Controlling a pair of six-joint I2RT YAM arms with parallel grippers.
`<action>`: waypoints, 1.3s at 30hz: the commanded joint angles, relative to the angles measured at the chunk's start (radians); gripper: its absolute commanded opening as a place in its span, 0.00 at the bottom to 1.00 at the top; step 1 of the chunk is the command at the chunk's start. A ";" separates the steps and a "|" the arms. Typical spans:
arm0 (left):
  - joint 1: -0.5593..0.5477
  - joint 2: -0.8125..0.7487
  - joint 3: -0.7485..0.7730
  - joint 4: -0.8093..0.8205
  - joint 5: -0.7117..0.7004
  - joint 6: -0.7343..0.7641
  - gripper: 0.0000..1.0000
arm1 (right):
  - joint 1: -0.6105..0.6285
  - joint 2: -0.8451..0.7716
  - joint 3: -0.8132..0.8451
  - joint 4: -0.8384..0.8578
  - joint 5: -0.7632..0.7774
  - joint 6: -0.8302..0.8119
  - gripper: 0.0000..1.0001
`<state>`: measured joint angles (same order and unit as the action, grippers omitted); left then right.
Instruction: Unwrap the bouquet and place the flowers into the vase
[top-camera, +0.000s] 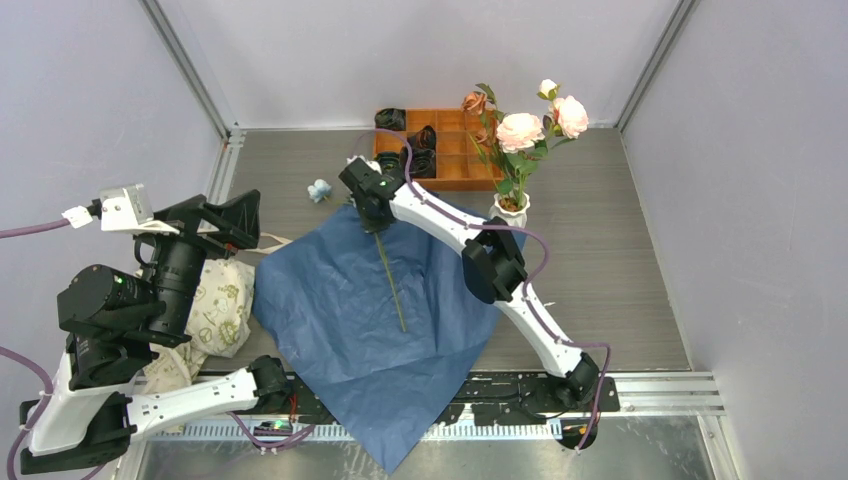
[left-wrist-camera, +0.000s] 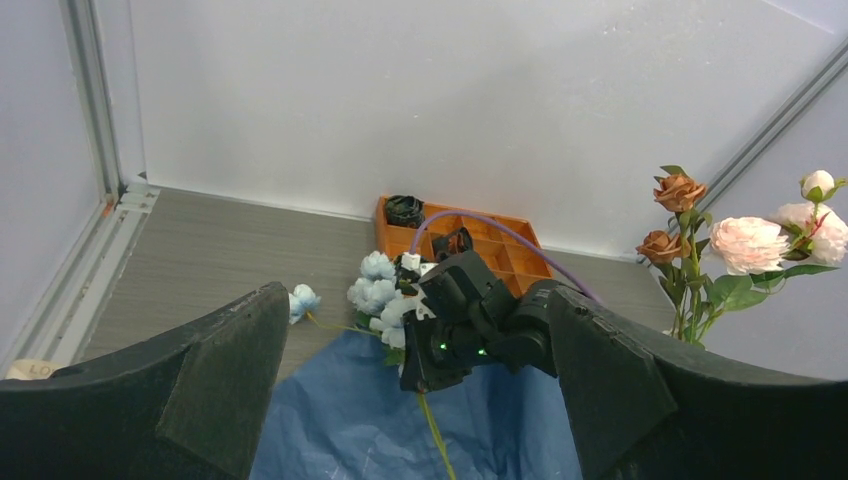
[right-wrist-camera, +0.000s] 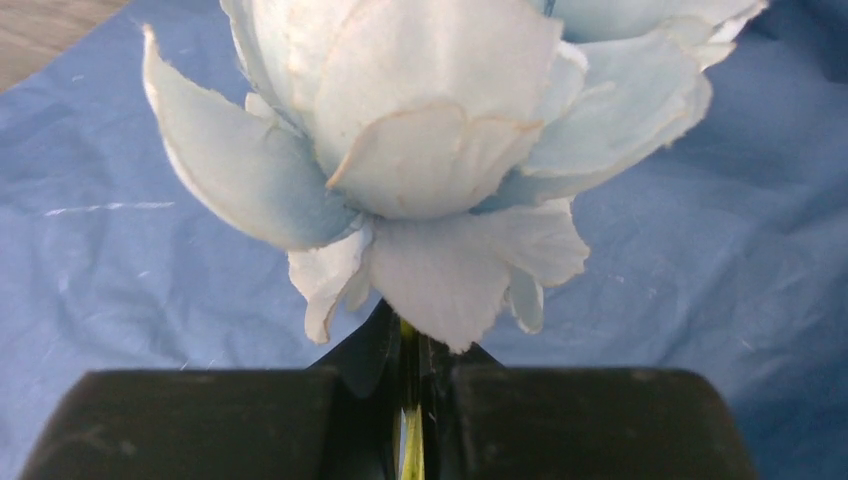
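The blue wrapping paper (top-camera: 350, 330) lies spread flat on the table. A pale blue flower (right-wrist-camera: 420, 130) lies at the paper's far edge, its green stem (top-camera: 392, 285) running along the paper. My right gripper (right-wrist-camera: 410, 400) is shut on that stem just below the bloom. A small pale blue bud (top-camera: 319, 190) rests on the table beside it. The white vase (top-camera: 511, 208) stands to the right and holds pink and orange flowers (top-camera: 525, 130). My left gripper (top-camera: 225, 222) hangs open and empty at the left, its fingers (left-wrist-camera: 200, 390) wide apart, facing the pale blue blooms (left-wrist-camera: 385, 300).
An orange compartment tray (top-camera: 455, 150) with dark rolled items stands at the back, just behind my right gripper. A cream floral-print bag (top-camera: 220, 305) lies under the left arm. Metal rails (top-camera: 650, 385) run along the near edge and the back corners.
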<state>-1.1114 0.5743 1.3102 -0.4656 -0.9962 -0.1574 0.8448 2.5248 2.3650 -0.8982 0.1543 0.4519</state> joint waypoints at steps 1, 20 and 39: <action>0.001 -0.009 0.002 0.006 -0.015 -0.019 1.00 | 0.040 -0.207 -0.015 0.023 0.033 -0.006 0.01; 0.002 0.006 0.010 0.002 -0.019 -0.016 1.00 | 0.096 -0.815 -0.058 0.190 0.359 -0.269 0.01; 0.001 0.041 -0.005 0.038 -0.019 -0.013 1.00 | 0.103 -1.322 -0.652 1.077 0.657 -0.809 0.01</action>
<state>-1.1114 0.6094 1.3029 -0.4824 -1.0065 -0.1749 0.9428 1.2015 1.7638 -0.0986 0.7307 -0.1684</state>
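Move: The right hand already grips the blue flower's stem low over the opened wrapping. The vase with the roses stands about 27 cm to its right and 3 cm nearer the base, its middle some 7 cm higher; the orange tray lies roughly 19 cm ahead and 14 cm right, slightly lower. From the high left hand, the vase is about 44 cm right, 18 cm ahead and 35 cm below. Still pinching the stem, the right hand lifts about 55 cm, swings right, fingers tipping up some 75 degrees. ##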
